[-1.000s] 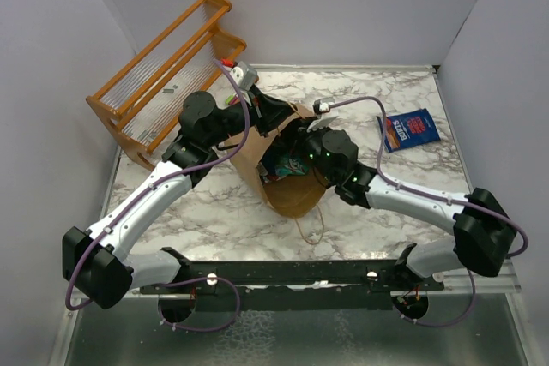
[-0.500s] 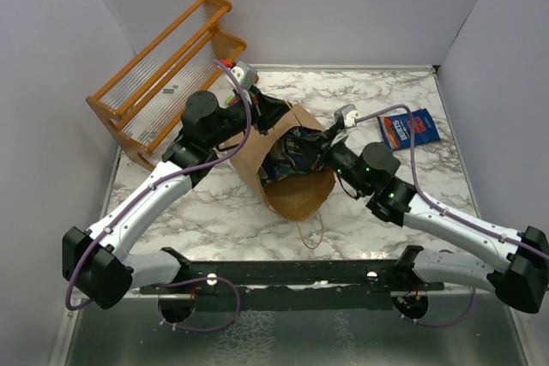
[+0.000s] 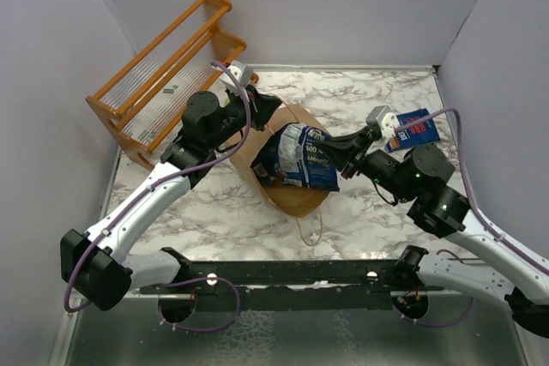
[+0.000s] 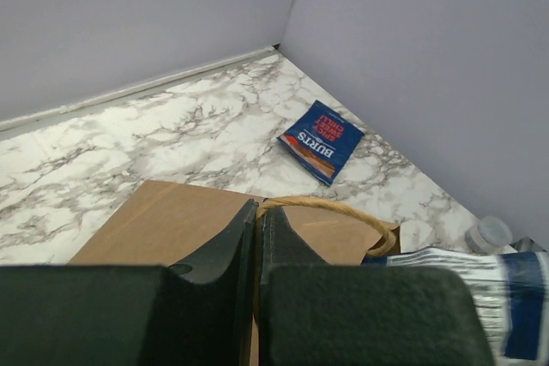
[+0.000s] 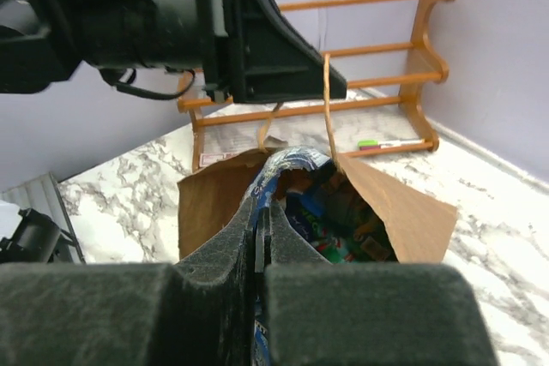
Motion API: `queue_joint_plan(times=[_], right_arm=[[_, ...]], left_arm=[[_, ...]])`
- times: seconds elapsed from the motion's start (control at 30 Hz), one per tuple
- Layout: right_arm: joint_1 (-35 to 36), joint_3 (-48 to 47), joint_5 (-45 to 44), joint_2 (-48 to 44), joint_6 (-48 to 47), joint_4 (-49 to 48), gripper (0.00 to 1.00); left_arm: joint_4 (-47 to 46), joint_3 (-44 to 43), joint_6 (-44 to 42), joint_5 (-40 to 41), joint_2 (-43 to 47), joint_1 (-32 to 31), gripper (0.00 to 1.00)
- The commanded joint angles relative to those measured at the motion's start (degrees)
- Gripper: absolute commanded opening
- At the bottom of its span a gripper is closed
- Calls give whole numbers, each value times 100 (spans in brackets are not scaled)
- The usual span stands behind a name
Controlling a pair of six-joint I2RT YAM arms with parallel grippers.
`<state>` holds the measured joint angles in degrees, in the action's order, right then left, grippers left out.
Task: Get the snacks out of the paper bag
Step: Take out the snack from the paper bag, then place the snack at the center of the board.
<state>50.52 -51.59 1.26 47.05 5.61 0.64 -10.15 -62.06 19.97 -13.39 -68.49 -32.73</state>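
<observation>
The brown paper bag (image 3: 296, 199) leans on the marble table with its mouth open toward the right. My left gripper (image 3: 273, 114) is shut on the bag's twisted handle (image 4: 343, 208) at the upper rim (image 4: 171, 220). Just outside the mouth, my right gripper (image 3: 340, 150) is shut on the edge of a blue-and-white snack packet (image 3: 307, 159), which hangs above the bag's opening. In the right wrist view the jaws (image 5: 262, 205) pinch that packet (image 5: 287, 167), and more snacks (image 5: 343, 229) lie inside the bag (image 5: 214, 212). A dark blue packet (image 3: 412, 129) lies flat on the table at the right.
An orange wooden rack (image 3: 163, 79) stands at the back left, close behind the left arm. Grey walls enclose the table on three sides. The bag's second handle loop (image 3: 310, 231) lies on the table in front of the bag.
My right gripper has drawn back to the right out of the bag, bringing the blue-and-white packet with it. The left gripper has kept its hold on the handle.
</observation>
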Motion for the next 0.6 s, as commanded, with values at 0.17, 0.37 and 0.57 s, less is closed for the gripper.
queue_joint_plan(times=[0.17,0.37,0.57], right_arm=[[1,-1156,-135,-798,-931,628,1],[1,-1361,-1297,-986,-1574,97,1],[4,-793,-4113,-603,-2909,-1329,2]], left_arm=[[172,-136,-98,521,101,-14,0],[176,-130,-100,573,108,-14,0],[189,-125,-121,583,108,-14,0]])
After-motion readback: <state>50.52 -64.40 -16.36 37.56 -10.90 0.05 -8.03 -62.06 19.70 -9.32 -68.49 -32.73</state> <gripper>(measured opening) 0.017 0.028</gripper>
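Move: Out on the table, the red-and-navy Burts packet marks the side where snacks have been laid. It is about 36 cm ahead of the right hand, 36 cm to its right and 35 cm lower. The paper bag's middle is some 12 cm to the right hand's left, 4 cm ahead and 18 cm below. From the left hand, the packet lies roughly 48 cm to the right, 26 cm ahead and 36 cm down. Drawing the navy-and-white snack pack up and out of the paper bag's mouth, the right arm keeps its fingers shut on the pack's edge and climbs about 15 cm while swinging some 11 cm right, speeding up sideways late on. It eases back a little, then forward again, as the fingers tip upward and turn about 20 degrees clockwise. The left hand keeps its pinch on the bag's handle, barely shifting. ##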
